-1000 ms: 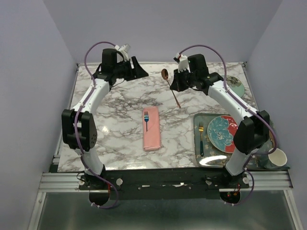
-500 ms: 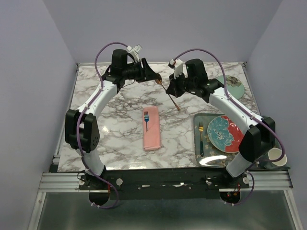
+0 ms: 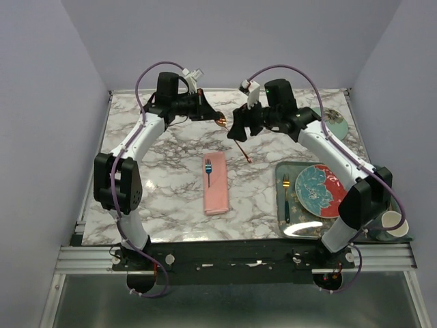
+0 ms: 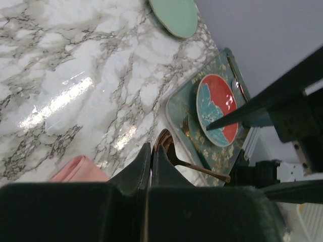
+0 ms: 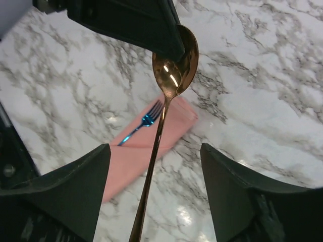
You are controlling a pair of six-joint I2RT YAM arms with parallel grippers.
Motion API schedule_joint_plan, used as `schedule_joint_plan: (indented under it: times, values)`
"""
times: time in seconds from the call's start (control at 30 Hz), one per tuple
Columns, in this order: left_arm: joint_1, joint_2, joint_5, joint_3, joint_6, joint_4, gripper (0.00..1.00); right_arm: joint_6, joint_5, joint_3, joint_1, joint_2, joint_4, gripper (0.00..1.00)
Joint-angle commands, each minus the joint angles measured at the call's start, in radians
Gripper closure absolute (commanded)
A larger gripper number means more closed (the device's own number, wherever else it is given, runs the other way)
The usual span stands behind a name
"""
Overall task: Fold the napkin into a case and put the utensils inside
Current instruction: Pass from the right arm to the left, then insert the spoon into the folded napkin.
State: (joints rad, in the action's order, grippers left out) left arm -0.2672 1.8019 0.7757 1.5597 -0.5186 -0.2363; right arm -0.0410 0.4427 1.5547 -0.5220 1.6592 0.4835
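Observation:
The napkin, a narrow pink case, lies mid-table with the dark blue fork tucked in its top end. Above the table's far middle hangs the copper spoon. My left gripper is shut on its bowl. In the left wrist view the bowl sticks out past the closed left gripper. My right gripper is open. In the right wrist view the spoon handle runs untouched through the right gripper, above the case and fork.
A patterned tray at the right holds a red-and-teal plate and a gold-headed fork with a teal handle. A mint plate sits at the far right and a paper cup at the near right edge.
My left gripper swung right and shut on the spoon's bowl. My right gripper, which held the handle, opened and let it go.

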Motion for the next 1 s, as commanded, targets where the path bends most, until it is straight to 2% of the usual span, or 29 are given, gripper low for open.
schedule_joint_plan:
  times: [0.0, 0.03, 0.07, 0.1, 0.17, 0.23, 0.63, 0.97]
  values:
    - [0.068, 0.050, 0.261, 0.051, 0.248, -0.081, 1.00, 0.029, 0.209, 0.076, 0.079, 0.040, 0.165, 0.08]
    - [0.077, 0.075, 0.284, 0.083, 0.305, -0.124, 1.00, 0.026, 0.249, 0.082, 0.098, 0.045, 0.203, 0.07]
    - [0.080, 0.089, 0.315, 0.104, 0.450, -0.170, 1.00, 0.024, 0.319, 0.091, 0.137, 0.056, 0.220, 0.06]
    - [0.086, 0.106, 0.318, 0.131, 0.521, -0.299, 1.00, 0.027, 0.342, 0.096, 0.157, 0.074, 0.239, 0.05]
    - [0.091, 0.166, 0.326, 0.223, 0.763, -0.435, 1.00, 0.029, 0.373, 0.114, 0.198, 0.093, 0.283, 0.03]
    - [0.100, 0.223, 0.336, 0.288, 0.851, -0.558, 1.00, 0.015, 0.392, 0.125, 0.214, 0.114, 0.315, 0.02]
    - [0.125, 0.416, 0.353, 0.424, 1.051, -0.606, 1.00, -0.014, 0.333, 0.136, 0.232, 0.131, 0.345, 0.00]
    - [0.125, 0.520, 0.358, 0.514, 1.020, -0.606, 1.00, -0.014, 0.329, 0.128, 0.232, 0.126, 0.351, 0.00]
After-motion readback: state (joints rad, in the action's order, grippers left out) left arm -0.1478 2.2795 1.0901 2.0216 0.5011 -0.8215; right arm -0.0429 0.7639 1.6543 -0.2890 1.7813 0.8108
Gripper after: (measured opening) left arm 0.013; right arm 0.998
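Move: The folded napkin, where the spoon is to go, has its middle about 10 cm back from the left hand, level with it sideways and some 24 cm below. The blue fork on it lies about 7 cm back and 3 cm left of that hand. From the right hand, the spoon's middle is right at the open fingers, barely 1 cm below, and the napkin's middle some 8 cm left, 4 cm back and 24 cm down. The spoon, already pinched by its bowl in the left fingers and already released by the right, is lowered about 11 cm towards the napkin, drifting some 4 cm left and 4 cm forward, while the left wrist turns clockwise nearly 30 degrees to swing the handle back over the napkin. The right hand opens fully and draws off some 6 cm right and slightly down, tipping its fingers downward, then stays there. ##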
